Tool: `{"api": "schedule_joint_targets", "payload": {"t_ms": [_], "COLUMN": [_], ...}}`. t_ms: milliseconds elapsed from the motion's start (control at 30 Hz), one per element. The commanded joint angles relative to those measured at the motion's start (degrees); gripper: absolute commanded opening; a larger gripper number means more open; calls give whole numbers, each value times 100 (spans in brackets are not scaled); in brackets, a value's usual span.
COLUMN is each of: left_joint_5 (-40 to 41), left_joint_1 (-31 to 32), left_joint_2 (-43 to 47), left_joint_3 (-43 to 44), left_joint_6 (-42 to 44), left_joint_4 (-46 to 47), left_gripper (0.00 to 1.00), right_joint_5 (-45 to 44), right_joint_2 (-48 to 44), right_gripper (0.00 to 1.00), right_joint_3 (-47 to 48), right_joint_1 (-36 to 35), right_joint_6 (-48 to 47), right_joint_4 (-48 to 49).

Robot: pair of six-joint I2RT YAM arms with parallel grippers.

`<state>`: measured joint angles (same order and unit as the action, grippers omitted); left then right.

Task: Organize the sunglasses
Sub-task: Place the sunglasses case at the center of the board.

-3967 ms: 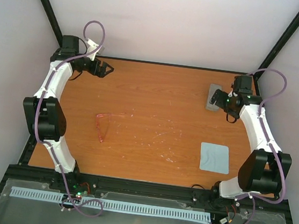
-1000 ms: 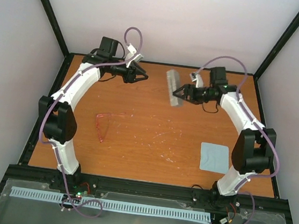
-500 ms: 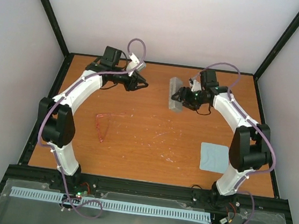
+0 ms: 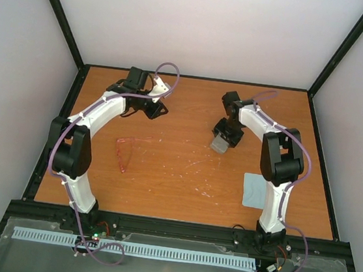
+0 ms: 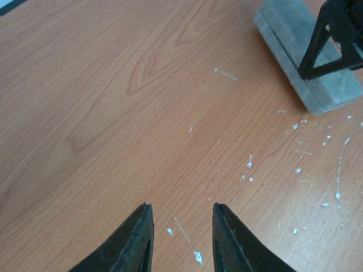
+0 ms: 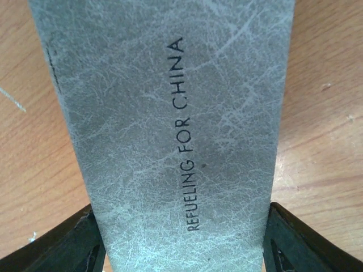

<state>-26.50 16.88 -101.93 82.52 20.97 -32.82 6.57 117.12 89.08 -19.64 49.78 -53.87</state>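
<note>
The sunglasses (image 4: 126, 151), thin red-pink frames with their arms unfolded, lie on the table left of centre, and neither gripper touches them. My left gripper (image 4: 160, 110) hovers behind them near the back of the table. It is open, a narrow gap (image 5: 180, 214) between its tips showing only bare wood. My right gripper (image 4: 226, 133) is shut on the grey case (image 4: 220, 144) at one end. In the right wrist view the case (image 6: 170, 113) fills the space between both fingers (image 6: 85, 238). The left wrist view shows the case (image 5: 329, 93) at top right, low over the table.
A light blue cloth (image 4: 260, 191) lies flat at the near right. White scuff marks (image 4: 194, 167) dot the wooden table (image 4: 162, 193) around its middle. Black frame posts and white walls close in the back and sides.
The right arm has swung the case from the back towards the table's middle and lowered it. The left gripper has moved in towards the middle, and its jaws have narrowed.
</note>
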Motion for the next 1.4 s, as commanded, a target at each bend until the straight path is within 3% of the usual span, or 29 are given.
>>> {"api": "schedule_joint_targets", "payload": {"t_ms": [0,100,167,300,400,433,533,667,800,1067,1167,1367], "left_joint_5": [384,354,327,136,79,134,302,477,792,1643,1807,2373], "left_joint_1": [35,34,34,50,202,308,675,1045,1370,2149,2388,2789], "left_joint_2": [234,260,247,197,35,-48,-318,-694,-1219,-2248,-2731,-3336], "left_joint_3": [-84,-120,-107,36,243,327,655,1067,1740,2927,3610,4448], "left_joint_6": [132,71,13,-150,-235,-235,-232,-292,-328,-427,-660,-822], "left_joint_4": [134,158,184,186,92,46,-148,-391,-833,-1412,-1834,-2260], "left_gripper": [33,41,52,67,72,73,74,75,75,82,83,88], "right_joint_5": [-409,-165,-99,65,94,101,136,313,-176,-632,-359,120], "right_joint_2": [298,373,430,375,264,213,69,-11,-585,-2989,-2964,-2885], "right_gripper": [3,4,15,57,69,87,99,100,100,96,96,96], "right_joint_3": [147,124,159,141,178,219,314,454,355,-1916,-2080,-2381], "right_joint_1": [-208,-332,-403,-461,-462,-458,-447,-419,-155,1958,2381,2433], "right_joint_6": [881,982,977,948,878,844,675,428,385,103,-352,-629], "right_joint_4": [-437,-352,-356,-307,-313,-325,-324,-245,-423,432,384,590]}}
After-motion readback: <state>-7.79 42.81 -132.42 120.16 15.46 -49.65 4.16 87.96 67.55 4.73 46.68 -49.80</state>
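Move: My right hand already holds the sunglasses case low over the board, its middle some 2 cm ahead and 2 cm right of my pads; the board's middle is about 11 cm to my left and 3 cm back, and the blue cloth some 19 cm back and 18 cm right. From my left hand the case lies about 25 cm right, nearly level and 13 cm lower; the red sunglasses are roughly 12 cm left and 11 cm back. I ease the case about 3 cm left and 1 cm back at the same height with my right hand, spread those fingers to let go, then lift away and swing some 20 cm right, turning clockwise. Opening wide, my left hand sweeps about 19 cm right over the board towards the case, then sinks some 7 cm and tips its fingers more steeply down, without reaching the case. ##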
